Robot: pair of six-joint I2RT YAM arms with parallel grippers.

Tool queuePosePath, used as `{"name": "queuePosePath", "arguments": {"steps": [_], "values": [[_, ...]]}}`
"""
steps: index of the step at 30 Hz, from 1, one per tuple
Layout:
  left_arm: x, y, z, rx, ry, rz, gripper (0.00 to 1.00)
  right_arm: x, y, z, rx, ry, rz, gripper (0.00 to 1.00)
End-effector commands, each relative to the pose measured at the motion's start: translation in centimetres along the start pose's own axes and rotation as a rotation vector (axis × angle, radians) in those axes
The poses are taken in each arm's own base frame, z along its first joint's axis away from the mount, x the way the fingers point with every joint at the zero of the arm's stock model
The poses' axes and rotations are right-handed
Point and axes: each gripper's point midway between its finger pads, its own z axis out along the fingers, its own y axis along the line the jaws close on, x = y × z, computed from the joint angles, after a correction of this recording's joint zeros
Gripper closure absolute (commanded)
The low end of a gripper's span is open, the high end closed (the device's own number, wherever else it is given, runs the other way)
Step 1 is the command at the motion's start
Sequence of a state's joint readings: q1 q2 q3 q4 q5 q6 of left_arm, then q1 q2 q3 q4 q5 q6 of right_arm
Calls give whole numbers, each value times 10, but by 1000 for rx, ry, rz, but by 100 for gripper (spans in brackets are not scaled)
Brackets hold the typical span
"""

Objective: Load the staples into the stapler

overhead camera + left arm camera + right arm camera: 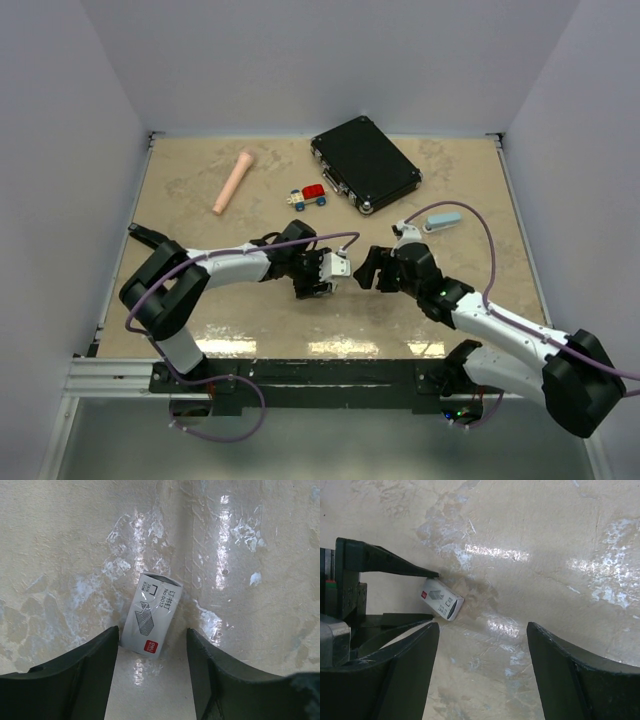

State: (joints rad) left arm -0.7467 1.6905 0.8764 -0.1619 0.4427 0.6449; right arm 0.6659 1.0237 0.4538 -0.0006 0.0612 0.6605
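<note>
A tiny white cardboard box (pixel 151 615) printed with a staple drawing and a red logo lies flat on the table. My left gripper (pixel 153 630) is open, and its dark fingertips stand either side of the box's near end without clamping it. The right wrist view shows the box (pixel 442 599) between those two left fingers (pixel 390 565). My right gripper (pixel 482 625) is open and empty just right of the box, facing the left gripper (pixel 338 268) at the table's middle. The stapler (pixel 441 221), small, pale blue and white, lies behind the right gripper (pixel 366 270). The staples themselves are out of view.
A black hard case (pixel 365 163) lies at the back centre-right. A small red and blue toy car (pixel 309 197) and a pink cylinder (pixel 233 181) sit at the back left. Grey walls enclose the beige marbled table (pixel 200 310) on three sides.
</note>
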Motion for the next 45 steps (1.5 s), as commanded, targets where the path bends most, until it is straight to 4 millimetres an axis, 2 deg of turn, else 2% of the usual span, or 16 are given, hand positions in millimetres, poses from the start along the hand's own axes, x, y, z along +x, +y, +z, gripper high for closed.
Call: {"name": "queuePosePath", "arguments": {"steps": [1,5,8,17,24,29,33,38,45], "values": [[9,-10,4,53,32,-44,42,-4,11,6,-51,-4,37,25],[7,-14,5,65,28,-88,47,1,11,14,-51,18,55,26],[6,-18,6,84,35,-119,57,8,11,19,-47,54,59,27],[6,-19,4,54,36,-139,57,21,21,37,-109,127,38,34],[10,-19,5,47,53,-145,59,26,31,54,-157,163,28,45],[13,-20,6,50,63,-150,60,24,36,60,-179,163,27,52],[12,-20,6,48,61,-148,60,25,35,65,-177,167,34,55],[12,-20,7,52,61,-151,61,35,31,74,-176,203,38,60],[12,-19,7,51,65,-153,61,43,29,77,-181,233,35,66]]}}
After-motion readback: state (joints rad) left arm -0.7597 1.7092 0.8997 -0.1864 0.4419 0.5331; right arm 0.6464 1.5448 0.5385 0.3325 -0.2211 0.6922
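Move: Between the left hand's half-closed fingers lies the staple box, its middle about 1 cm to the right of that hand and 1 cm below. From the right hand it is some 8 cm to the left, level fore and aft, and 8 cm down. The toy truck stands roughly 22 cm ahead of the box and 5 cm to its left; a light-blue item sits about 16 cm ahead of the right hand and 19 cm to its right. Closing from astride the staple box, the left fingers shift barely 1 cm back, pinch its sides, then hold still. The open right hand sinks about 7 cm and travels 6 cm left towards the box's free end, narrowing to about half its opening, its fingers tipping some 10 degrees farther down and turning slightly counter-clockwise; one fingertip ends right at that end. ##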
